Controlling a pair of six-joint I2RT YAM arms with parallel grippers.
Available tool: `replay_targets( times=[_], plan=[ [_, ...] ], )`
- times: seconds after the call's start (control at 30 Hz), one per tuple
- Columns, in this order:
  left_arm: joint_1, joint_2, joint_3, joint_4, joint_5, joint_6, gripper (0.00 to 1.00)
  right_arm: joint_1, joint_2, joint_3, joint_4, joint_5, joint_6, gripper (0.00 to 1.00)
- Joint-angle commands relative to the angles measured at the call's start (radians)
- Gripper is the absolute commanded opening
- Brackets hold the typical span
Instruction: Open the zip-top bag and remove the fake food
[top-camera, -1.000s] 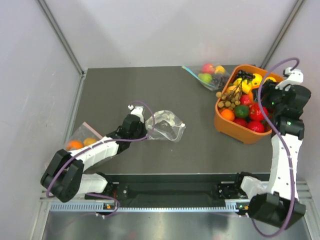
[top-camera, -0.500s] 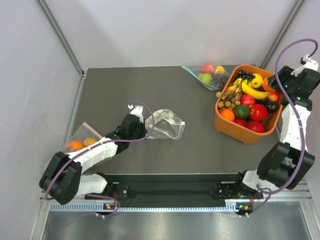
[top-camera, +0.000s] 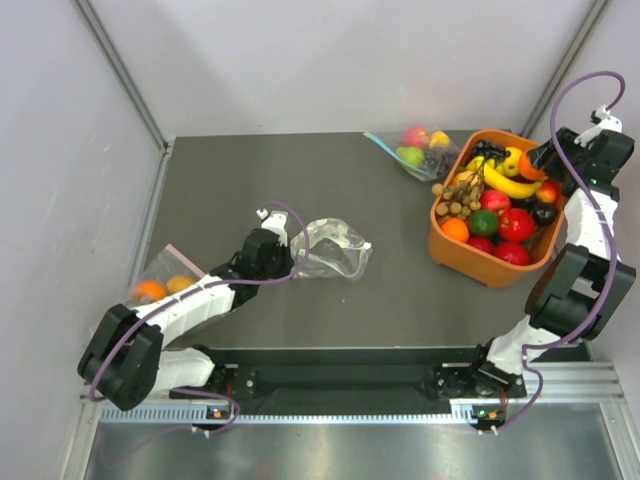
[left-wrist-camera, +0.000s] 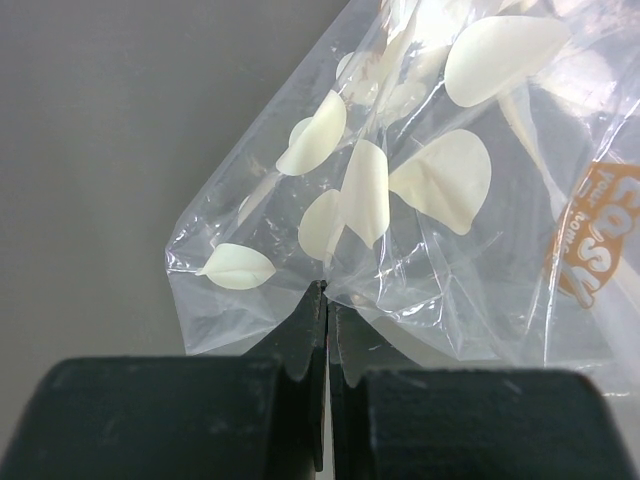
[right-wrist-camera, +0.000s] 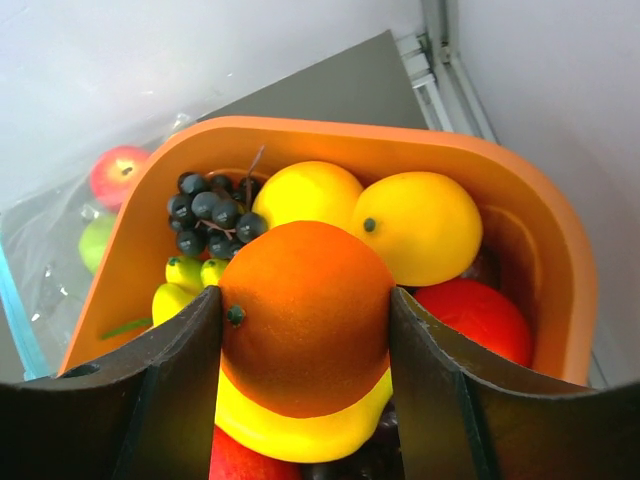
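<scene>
The zip-top bag (top-camera: 335, 250), clear with white polka dots, lies crumpled and looks empty on the dark table. My left gripper (top-camera: 291, 262) is shut on its near left edge, and the left wrist view shows the closed tips (left-wrist-camera: 327, 290) pinching the plastic (left-wrist-camera: 420, 200). My right gripper (top-camera: 540, 166) holds an orange ball (right-wrist-camera: 305, 315) above the far right corner of the orange bin (top-camera: 470, 262). A yellow banana (top-camera: 510, 185) and a bunch of tan berries (top-camera: 458, 195) lie in the bin.
The bin (right-wrist-camera: 350, 135) holds several other toy fruits. A clear bag with a blue zip strip (top-camera: 415, 150) holding fruit lies to the left of the bin's far end. A pink-edged bag (top-camera: 165, 282) with orange fruit lies at the left table edge. Grey walls stand on both sides.
My right arm has swung out to the bin's far right side and folded back, with the orange ball now showing between its fingers. The left arm and the bag have not moved.
</scene>
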Motion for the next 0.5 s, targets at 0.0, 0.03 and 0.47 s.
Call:
replay_targets(
  times=[0.0,0.03,0.47],
  plan=[
    [0.006,-0.024,0.029,0.023,0.014,0.015,0.00,-0.009,0.008,0.048,0.071,-0.078,-0.008,0.54],
    [0.006,-0.021,0.033,0.023,0.014,0.015,0.00,-0.009,0.007,0.040,0.074,-0.088,-0.008,0.62],
    [0.006,0.013,0.060,0.025,0.037,0.011,0.03,-0.009,-0.137,-0.035,0.065,-0.086,0.000,1.00]
  ],
)
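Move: The right gripper already holds the fake orange over the orange bin; the open spot for it on the fruit pile is about 3 cm below and 2 cm ahead. The banana lies some 2 cm back, 3 cm left and 6 cm below; one lemon is about 6 cm ahead, the other 5 cm ahead and 4 cm right. From the left gripper that spot is roughly 20 cm ahead and 48 cm right, higher up. Open the right fingers all the way from their hold on the orange, letting go of it just above the banana and lemons. Meanwhile ease the right gripper about 1.5 cm left, turning it some 5 degrees counter-clockwise, and start a slight rise, staying over the bin with the fingers spread either side of the orange. ##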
